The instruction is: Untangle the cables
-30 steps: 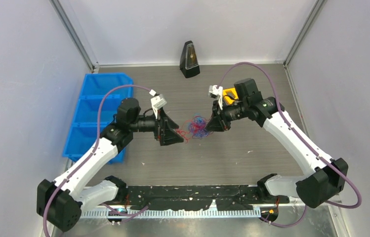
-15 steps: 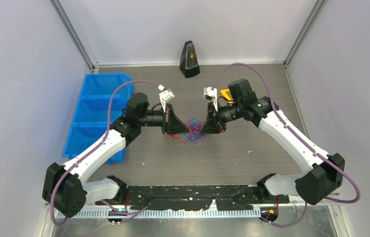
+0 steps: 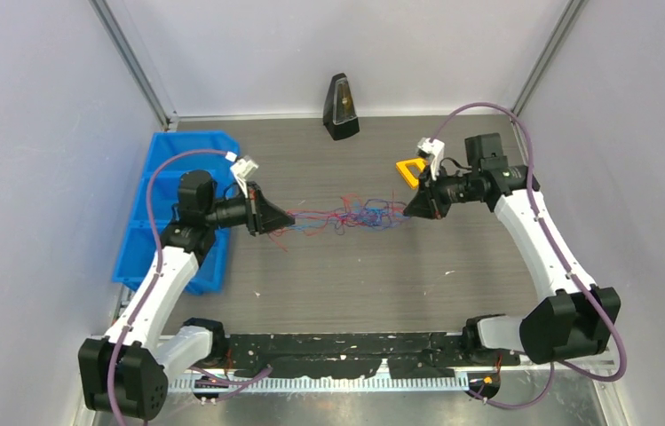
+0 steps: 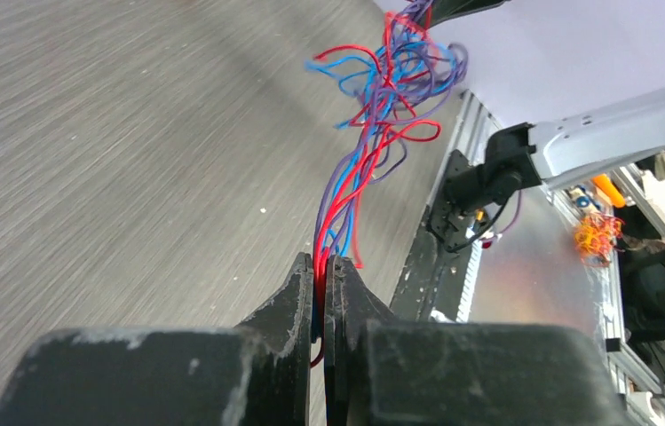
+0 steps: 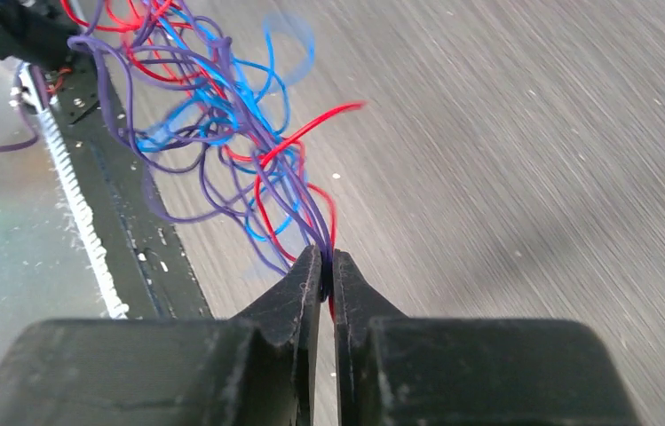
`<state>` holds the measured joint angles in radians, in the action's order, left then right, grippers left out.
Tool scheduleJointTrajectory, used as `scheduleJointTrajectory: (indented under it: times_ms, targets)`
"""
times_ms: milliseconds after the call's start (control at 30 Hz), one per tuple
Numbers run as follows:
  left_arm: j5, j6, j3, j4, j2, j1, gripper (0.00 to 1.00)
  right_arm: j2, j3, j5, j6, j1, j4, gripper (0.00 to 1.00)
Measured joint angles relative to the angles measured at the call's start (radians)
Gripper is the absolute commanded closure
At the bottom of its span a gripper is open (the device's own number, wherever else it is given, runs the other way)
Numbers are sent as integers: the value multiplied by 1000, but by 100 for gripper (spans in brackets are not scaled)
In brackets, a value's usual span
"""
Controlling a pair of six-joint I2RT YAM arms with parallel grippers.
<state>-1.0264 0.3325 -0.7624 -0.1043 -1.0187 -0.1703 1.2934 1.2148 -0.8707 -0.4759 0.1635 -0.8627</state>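
Note:
The cables [image 3: 351, 216] are thin red, blue and purple wires, drawn out in a long loose band above the middle of the table. My left gripper [image 3: 290, 216] is shut on their left end. In the left wrist view red, blue and purple strands [image 4: 352, 169] run from between the black fingertips [image 4: 302, 275] up to a knot. My right gripper [image 3: 405, 213] is shut on the right end. In the right wrist view the strands [image 5: 222, 106] fan out from its closed tips [image 5: 306, 266] into tangled loops.
A blue bin [image 3: 169, 204] with compartments stands at the left, close to the left arm. A black metronome-like object [image 3: 340, 107] sits at the back wall. A yellow triangle [image 3: 410, 170] lies by the right wrist. A black rail [image 3: 346, 346] runs along the near edge.
The left gripper closed on the wires. Both grippers then pulled apart, left going left and right going right, and the small clump stretched into a long band.

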Motion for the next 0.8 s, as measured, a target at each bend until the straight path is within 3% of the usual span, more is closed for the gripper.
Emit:
scheduleJointTrajectory:
  times_ms: [367,567,800]
  targets:
    - [59,-206,-72,-282,-41,103,100,24,-2,111,-144,-254,-113,95]
    - [93,-261,-104,-375,-102,191,100,55,-2,169,-204,-402,-122,95]
    - [172,-326,-114,-452,-146,205,100,111,-1,249,-279,-509,-128,95]
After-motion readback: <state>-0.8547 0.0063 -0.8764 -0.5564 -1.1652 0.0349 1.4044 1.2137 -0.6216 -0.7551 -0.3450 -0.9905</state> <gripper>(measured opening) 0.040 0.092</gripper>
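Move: Between the two shut grippers hangs the cable tangle, its clump about 19 cm to the left hand's right, roughly 1 cm ahead and a few cm lower. From the right hand the clump is some 9 cm to the left, level fore and aft, about 3 cm lower. The yellow triangle lies 15 cm ahead of the right hand, 7 cm to its right and 18 cm below. Drawing the cables apart sideways, the right hand keeps its pinch on purple cable and sweeps about 19 cm right, sinking 6 cm and swinging clockwise with its fingers dipping, some 30 degrees in all. The left hand keeps hold of its bundle and goes left and down, about 7 cm each, easing forward and tipping its fingers lower. ##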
